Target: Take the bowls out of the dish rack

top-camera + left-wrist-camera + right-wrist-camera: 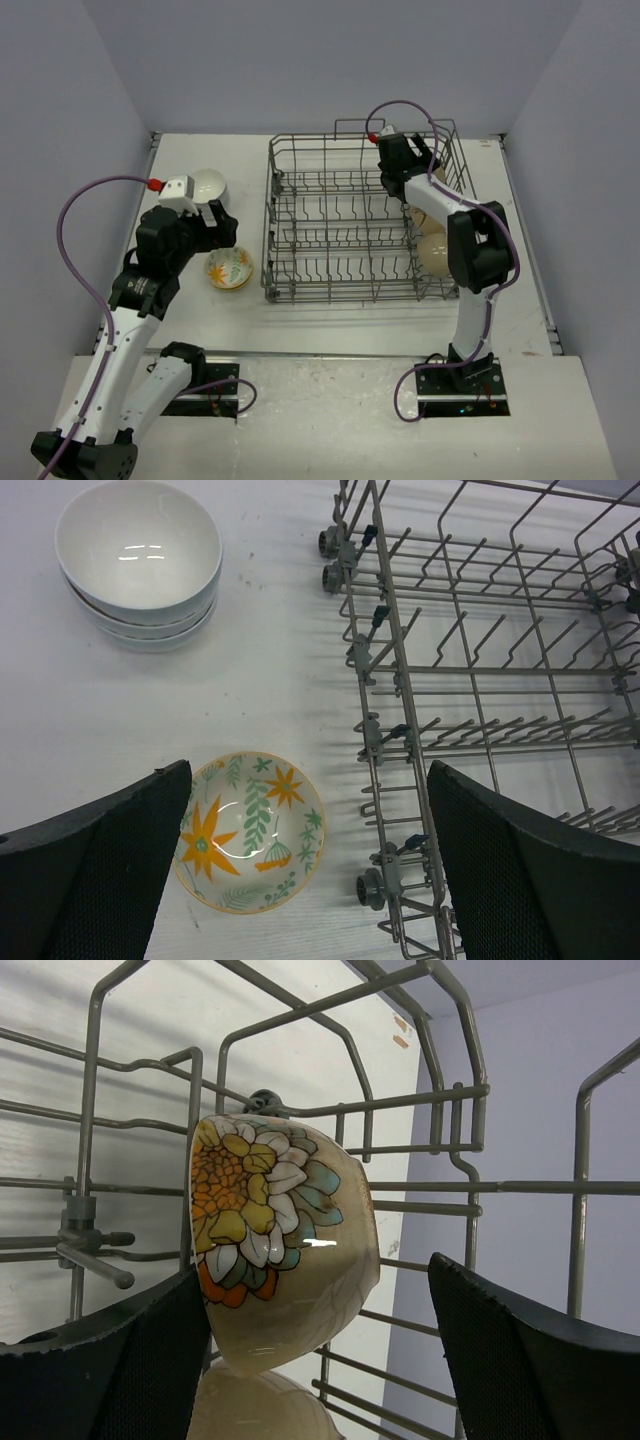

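The dark wire dish rack [345, 225] stands mid-table. At its far right end my right gripper [418, 168] is open around a beige crackled bowl [285, 1250] with an orange and white flower, standing on edge among the tines. The left finger [150, 1350] is right at its rim, and the right finger [520, 1360] stands well apart. A second beige bowl [260, 1410] shows just below it. My left gripper [308, 770] hangs open and empty over the table, above a white floral bowl [250, 830] beside the rack. A stack of white bowls [140, 555] sits further back.
More beige bowls [432, 250] lean in the rack's right row under my right arm. The rack's left wall and handle loops [385, 680] rise close beside my left gripper. Walls enclose the table at the back and on both sides.
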Available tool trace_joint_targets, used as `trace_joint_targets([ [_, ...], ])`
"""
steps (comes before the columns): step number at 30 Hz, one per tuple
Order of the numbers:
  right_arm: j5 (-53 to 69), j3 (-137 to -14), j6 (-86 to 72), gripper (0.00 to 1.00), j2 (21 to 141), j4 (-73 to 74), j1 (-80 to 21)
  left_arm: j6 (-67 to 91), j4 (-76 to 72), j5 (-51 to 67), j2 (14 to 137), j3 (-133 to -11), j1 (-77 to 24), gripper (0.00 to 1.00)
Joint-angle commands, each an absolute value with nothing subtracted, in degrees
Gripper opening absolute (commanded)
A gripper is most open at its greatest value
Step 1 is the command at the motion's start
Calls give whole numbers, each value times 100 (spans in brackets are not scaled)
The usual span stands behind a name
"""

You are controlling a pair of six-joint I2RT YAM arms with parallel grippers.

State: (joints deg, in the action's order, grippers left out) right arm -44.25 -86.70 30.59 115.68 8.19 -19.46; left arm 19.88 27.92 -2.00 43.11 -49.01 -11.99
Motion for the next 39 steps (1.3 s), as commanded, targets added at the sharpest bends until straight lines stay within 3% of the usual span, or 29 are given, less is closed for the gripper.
trace_joint_targets([
  [1,-4720,-8640,3252,83,11470,370,-1881,1837,2619,-114,4254,-4887,-1257,100],
  [13,-4790,-8578,3647,73,11575,-131,-1872,1819,2593,-26,4245,-4878,-1274,100],
  [15,-4755,-8587,3674,69,11593,-158,-1855,1819,2593,-26,4245,-4869,-1283,100],
  [17,-4764,-8596,3726,55,11628,-158,-1846,1819,2593,-26,4245,-4869,-1301,100],
  [26,-4843,-8605,3718,54,11602,-237,-1828,1802,2566,114,4254,-4869,-1318,100],
  [39,-4957,-8552,3876,38,11593,-448,-1819,1793,2558,158,4228,-4860,-1336,100],
])
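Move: The far beige bowl, lying on its side near the rack's far right corner, is just off the right fingertips: about 2 cm ahead, 2 cm to the right and 3 cm lower. The middle beige bowl lies about 6 cm back and 3 cm right of this hand, the near beige bowl some 15 cm back and 4 cm right, both at about the same height. From the left hand, the far bowl is about 25 cm ahead, 50 cm right and 15 cm lower. Closing as it eases forward and then up, about 1 cm out and 2 cm high, with a last centimetre to the right, the right hand brings its fingers from nearly wide to under half open around the far bowl's wall, one inside the mouth and the other against the flowered outside, while the wrist tilts slightly. The open left hand drifts about a centimetre right. ##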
